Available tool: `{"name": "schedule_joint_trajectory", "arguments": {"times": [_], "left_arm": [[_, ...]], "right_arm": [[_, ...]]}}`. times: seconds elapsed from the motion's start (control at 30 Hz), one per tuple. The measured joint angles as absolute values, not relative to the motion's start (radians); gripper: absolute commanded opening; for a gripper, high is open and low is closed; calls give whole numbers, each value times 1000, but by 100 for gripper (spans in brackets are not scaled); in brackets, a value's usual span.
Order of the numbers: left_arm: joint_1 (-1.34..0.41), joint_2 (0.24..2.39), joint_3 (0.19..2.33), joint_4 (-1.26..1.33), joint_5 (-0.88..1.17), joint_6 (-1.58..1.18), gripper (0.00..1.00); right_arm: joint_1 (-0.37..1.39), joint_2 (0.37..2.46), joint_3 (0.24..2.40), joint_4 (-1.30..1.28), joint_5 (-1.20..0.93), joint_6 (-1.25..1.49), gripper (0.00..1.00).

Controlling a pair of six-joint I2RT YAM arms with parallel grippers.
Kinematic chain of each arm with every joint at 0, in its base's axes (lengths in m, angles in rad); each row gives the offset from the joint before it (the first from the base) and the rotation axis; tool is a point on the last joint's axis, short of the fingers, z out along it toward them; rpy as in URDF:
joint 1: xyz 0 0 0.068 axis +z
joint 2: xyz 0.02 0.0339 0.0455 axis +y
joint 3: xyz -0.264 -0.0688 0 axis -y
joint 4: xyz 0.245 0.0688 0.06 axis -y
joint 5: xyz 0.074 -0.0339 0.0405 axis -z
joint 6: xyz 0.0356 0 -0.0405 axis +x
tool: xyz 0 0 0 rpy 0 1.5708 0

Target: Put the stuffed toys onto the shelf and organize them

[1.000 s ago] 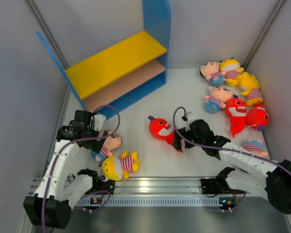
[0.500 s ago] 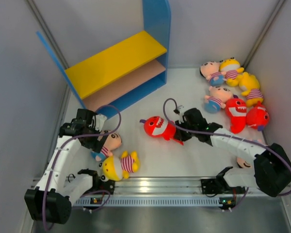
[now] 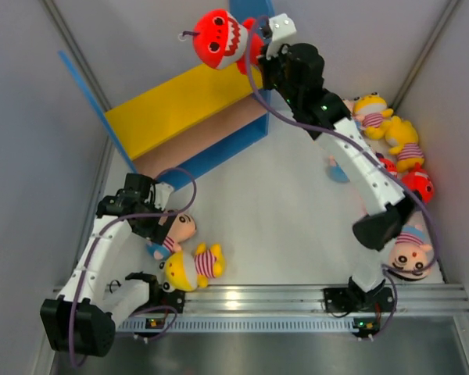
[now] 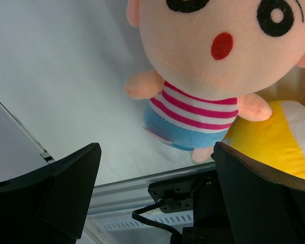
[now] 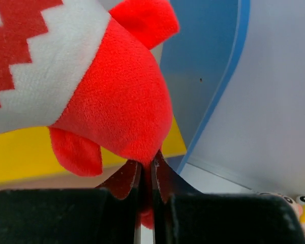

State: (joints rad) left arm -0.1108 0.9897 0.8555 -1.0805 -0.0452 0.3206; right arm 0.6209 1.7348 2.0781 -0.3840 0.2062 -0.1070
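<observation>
My right gripper [image 3: 258,56] is shut on the tail of a red shark [image 3: 219,39] and holds it in the air above the right end of the shelf's [image 3: 246,23] yellow top board [image 3: 164,109]. In the right wrist view the shark [image 5: 112,101] fills the upper left, its tail pinched in that gripper [image 5: 147,170]. My left gripper [image 4: 157,193] stands open just short of a pink-faced doll [image 4: 208,66] lying on the table; nothing is between its fingers. Seen from above, this doll [image 3: 176,232] lies at the near left.
A yellow doll [image 3: 191,266] lies against the pink-faced one. Several more stuffed toys [image 3: 375,117] are heaped at the right wall, and another doll [image 3: 410,254] lies by the right arm's elbow. Grey walls close in both sides. The rail [image 3: 242,301] runs along the near edge.
The right arm has shut on the red shark on the table and lifted it up and back, over the shelf. The left arm has barely moved.
</observation>
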Motion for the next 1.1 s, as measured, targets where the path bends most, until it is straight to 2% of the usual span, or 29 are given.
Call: {"name": "schedule_joint_trajectory", "arguments": {"times": [0.13, 0.23, 0.3, 0.47, 0.57, 0.6, 0.7, 0.9, 1.1], "left_arm": [[-111, 1012, 859, -1068, -26, 321, 99], [-111, 1031, 858, -1055, -12, 320, 99], [-111, 1033, 858, -1047, -11, 320, 99], [-111, 1033, 858, -1039, -3, 321, 99], [-111, 1032, 858, -1039, -2, 321, 99], [-111, 1032, 858, -1038, -1, 321, 99], [-111, 1032, 858, -1039, 1, 321, 99], [-111, 1037, 858, -1039, 3, 321, 99], [-111, 1039, 858, -1037, 3, 321, 99]], "right_arm": [[615, 2078, 2385, -346, 253, -131, 0], [608, 2249, 2435, -327, 275, -109, 0], [603, 2314, 2433, -279, 290, -79, 0], [579, 2299, 2426, -257, 295, 30, 0], [566, 2297, 2409, -253, 292, 73, 19], [565, 2297, 2408, -253, 292, 80, 39], [564, 2292, 2407, -256, 291, 105, 67], [564, 2196, 2303, -324, 204, 123, 92], [537, 1789, 1923, -403, 76, 119, 95]]}}
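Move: The right hand holds the red shark by its tail; its place, the right end of the yellow top shelf, lies about 20 cm ahead, 9 cm left and 16 cm below. The blue side panel stands roughly 15 cm ahead, straight in line, some 13 cm below; the pink lower shelf's middle is about 8 cm ahead, 21 cm left and 32 cm below. From the idle left hand, the shark's place is roughly 45 cm ahead, 23 cm right and 19 cm above. Right hand swings the red shark forward and down about 14 cm onto the top shelf, opens, draws back. ##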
